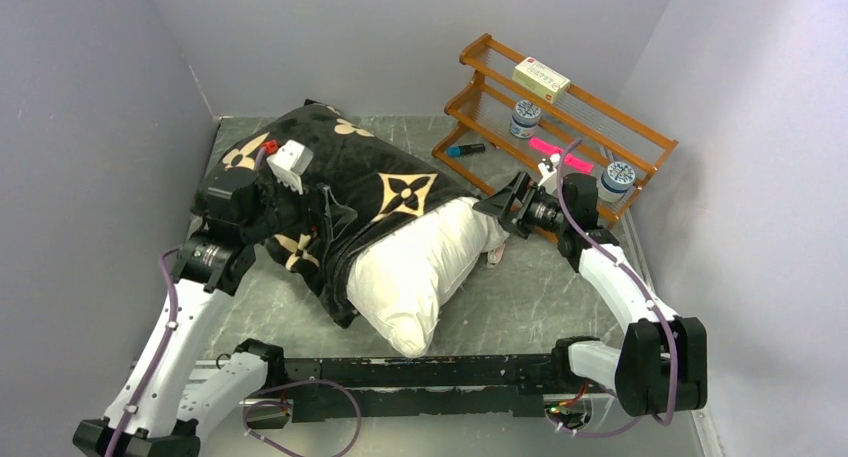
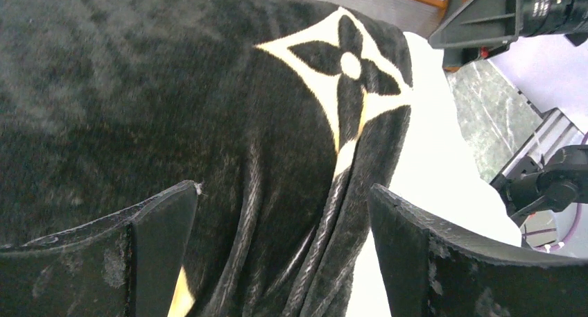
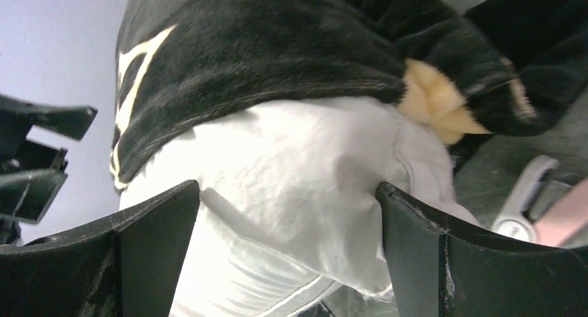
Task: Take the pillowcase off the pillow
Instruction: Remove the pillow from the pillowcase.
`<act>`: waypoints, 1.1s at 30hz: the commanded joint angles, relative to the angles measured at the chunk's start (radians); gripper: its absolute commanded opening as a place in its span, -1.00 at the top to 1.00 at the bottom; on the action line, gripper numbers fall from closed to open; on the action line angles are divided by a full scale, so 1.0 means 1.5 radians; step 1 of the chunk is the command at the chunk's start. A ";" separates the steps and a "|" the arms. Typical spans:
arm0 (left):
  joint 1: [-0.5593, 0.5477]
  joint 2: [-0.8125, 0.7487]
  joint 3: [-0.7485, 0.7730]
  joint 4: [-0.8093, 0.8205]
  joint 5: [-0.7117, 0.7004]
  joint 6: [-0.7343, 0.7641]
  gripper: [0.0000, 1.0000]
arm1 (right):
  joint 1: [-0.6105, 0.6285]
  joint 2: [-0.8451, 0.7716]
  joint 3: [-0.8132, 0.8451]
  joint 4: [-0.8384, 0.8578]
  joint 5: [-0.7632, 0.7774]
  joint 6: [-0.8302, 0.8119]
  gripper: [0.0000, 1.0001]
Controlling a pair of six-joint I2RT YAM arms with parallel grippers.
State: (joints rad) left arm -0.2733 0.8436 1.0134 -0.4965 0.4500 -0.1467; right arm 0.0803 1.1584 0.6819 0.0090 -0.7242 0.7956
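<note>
The black pillowcase (image 1: 330, 167) with tan flowers covers the far-left part of the white pillow (image 1: 420, 267). The pillow's bare near-right part sticks out of it. My left gripper (image 1: 325, 212) is open over the case's bunched hem. In the left wrist view, folds of the pillowcase (image 2: 173, 88) run between the wide-apart jaws of the left gripper (image 2: 284, 199), and the pillow (image 2: 437, 157) shows to their right. My right gripper (image 1: 497, 209) is open at the pillow's right corner. In the right wrist view, the pillow (image 3: 298, 164) bulges between the jaws of the right gripper (image 3: 288, 192), under the pillowcase (image 3: 277, 46).
A wooden rack (image 1: 600, 105) stands at the back right, close behind my right gripper. It holds a box (image 1: 541, 78), two jars (image 1: 525, 118) and a pink item (image 1: 560, 149). A blue marker (image 1: 465, 150) lies beside it. Walls close in the left, back and right.
</note>
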 commanded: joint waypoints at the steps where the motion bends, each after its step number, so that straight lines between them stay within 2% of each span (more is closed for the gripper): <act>1: -0.008 0.024 0.053 0.038 0.050 0.001 -0.93 | 0.040 0.004 -0.003 0.083 -0.069 0.016 -0.99; 7: -0.094 0.074 0.094 0.037 -0.004 0.006 -0.93 | 0.116 0.014 0.008 0.110 -0.073 -0.001 -0.98; 9: -0.154 0.099 0.116 0.026 -0.060 0.018 -0.93 | 0.141 0.016 0.016 0.113 -0.070 -0.011 -0.86; 12: -0.231 0.145 0.153 0.019 -0.124 0.032 -0.93 | 0.160 0.009 0.012 0.145 -0.088 -0.010 -0.49; 15: -0.271 0.197 0.206 -0.003 -0.161 0.047 -0.93 | 0.175 -0.006 0.025 0.135 -0.097 -0.034 0.26; 17: -0.290 0.233 0.247 -0.023 -0.183 0.061 -0.93 | 0.188 -0.019 0.040 0.102 -0.090 -0.064 0.66; 20: -0.319 0.280 0.302 -0.043 -0.212 0.083 -0.93 | 0.204 -0.040 0.056 0.078 -0.088 -0.093 0.94; 21: -0.327 0.293 0.317 -0.047 -0.218 0.089 -0.93 | 0.208 -0.047 0.057 0.078 -0.090 -0.094 1.00; 28: -0.362 0.384 0.403 -0.096 -0.229 0.147 -0.93 | 0.240 -0.071 0.079 0.053 -0.092 -0.129 1.00; 33: -0.375 0.424 0.416 -0.104 -0.215 0.181 -0.93 | 0.262 -0.078 0.079 0.049 -0.081 -0.135 1.00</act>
State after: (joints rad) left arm -0.8192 1.4425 1.5887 -0.6144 0.1265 0.0536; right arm 0.4408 1.0916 0.7418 0.0494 -0.7872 0.6151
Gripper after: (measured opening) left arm 0.964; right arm 0.033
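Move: The right hand's open fingers face the far right corner of the white pillow, roughly 5 cm to their left and 2 cm nearer the base, a little lower. The pillowcase rim lies about 5 cm left and 3 cm ahead of this hand; the stapler is some 5 cm back and 2 cm right, well below. From the left hand, that rim is about 21 cm right, 5 cm ahead and 10 cm lower, with the pillow's bare middle 14 cm right, 11 cm back. The right hand sweeps left and back, about 10 cm and 8 cm, lifting some 5 cm late on, while it turns counter-clockwise and tips up; on the way its open fingers shut on a fold of the white pillow beside the pillowcase rim and keep that pinch to the end. The left hand, fingers wide open, swings about 17 cm right over the pillowcase to its rim beside the right gripper, edging forward and slightly up before a small final dip, its left side rolling up and the wrist turning clockwise. ##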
